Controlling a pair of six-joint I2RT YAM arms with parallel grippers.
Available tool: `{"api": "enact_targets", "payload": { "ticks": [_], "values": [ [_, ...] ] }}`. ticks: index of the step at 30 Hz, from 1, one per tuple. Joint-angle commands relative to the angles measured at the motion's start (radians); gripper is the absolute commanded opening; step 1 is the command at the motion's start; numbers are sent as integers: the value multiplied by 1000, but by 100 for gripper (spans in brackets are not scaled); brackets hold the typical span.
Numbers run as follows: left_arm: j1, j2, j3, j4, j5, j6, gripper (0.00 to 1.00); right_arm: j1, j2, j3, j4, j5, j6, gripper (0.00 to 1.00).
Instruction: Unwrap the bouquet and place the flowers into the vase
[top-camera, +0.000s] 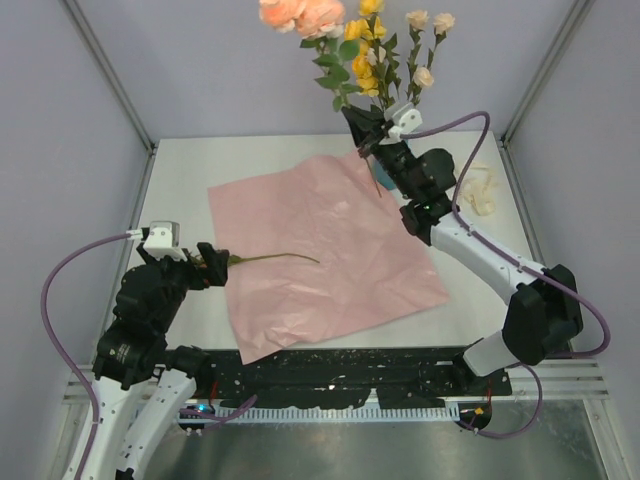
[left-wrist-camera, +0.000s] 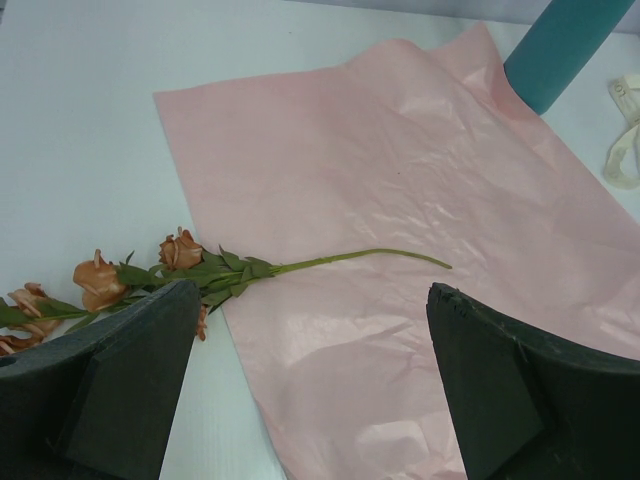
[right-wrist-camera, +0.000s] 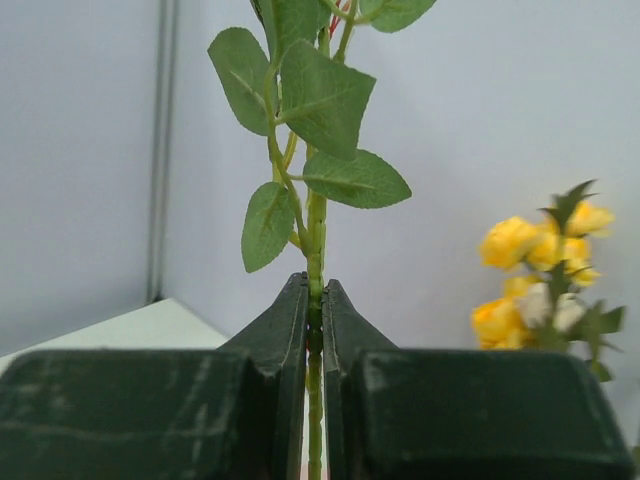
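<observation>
The bouquet's pink paper (top-camera: 320, 250) lies spread flat on the table. One of the flowers, a rusty orange one (left-wrist-camera: 178, 250), lies with its stem (top-camera: 275, 258) across the paper's left part. My left gripper (top-camera: 212, 266) is open just near that flower's leafy end (left-wrist-camera: 315, 300), with nothing between its fingers. At the back, my right gripper (top-camera: 366, 135) is shut on an upright green stem (right-wrist-camera: 315, 290). Peach-pink (top-camera: 300, 12), yellow (top-camera: 365, 55) and cream (top-camera: 430, 22) flowers stand above it. The teal vase (left-wrist-camera: 565, 45) stands at the paper's far corner, mostly hidden behind the right gripper in the top view (top-camera: 381, 182).
A cream ribbon (top-camera: 480, 190) lies on the table right of the vase (left-wrist-camera: 625, 140). Metal frame posts stand at the table's back corners. Grey walls close in the sides.
</observation>
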Motion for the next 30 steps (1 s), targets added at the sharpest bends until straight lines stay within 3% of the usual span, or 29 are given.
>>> {"api": "enact_targets", "payload": {
  "ticks": [1, 4, 16, 30],
  "values": [
    [-3, -3, 1, 14, -3, 14, 100, -107, 9, 23, 305, -31, 2, 5],
    [-3, 3, -1, 14, 1, 14, 100, -170, 71, 35, 521, -56, 53, 5],
    [-3, 34, 4, 11, 0, 21, 100, -302, 332, 261, 733, -40, 157, 5],
    [-3, 52, 13, 16, 14, 25, 100, -368, 417, 400, 716, -40, 229, 5]
  ]
}}
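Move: The right gripper holds the peach flower's stem high in the air. The vase stands some 14 cm ahead and 14 cm to its right, its middle about 31 cm lower; the yellow flowers in it are about 16 cm ahead, 5 cm right and slightly higher. The ribbon lies about 25 cm to the vase's right and 2 cm nearer the arms. From the idle left gripper, the vase is roughly 33 cm ahead, 41 cm right and 13 cm lower. Carry the upright peach flower with the right gripper towards the vase, fingers kept shut on its stem: swing right and up first, then push mostly forward while dipping a little, about 13 cm forward and 12 cm right in all, ending with a small rise. Tip the fingers farther up by some 15 degrees and turn them slightly clockwise on the way. ##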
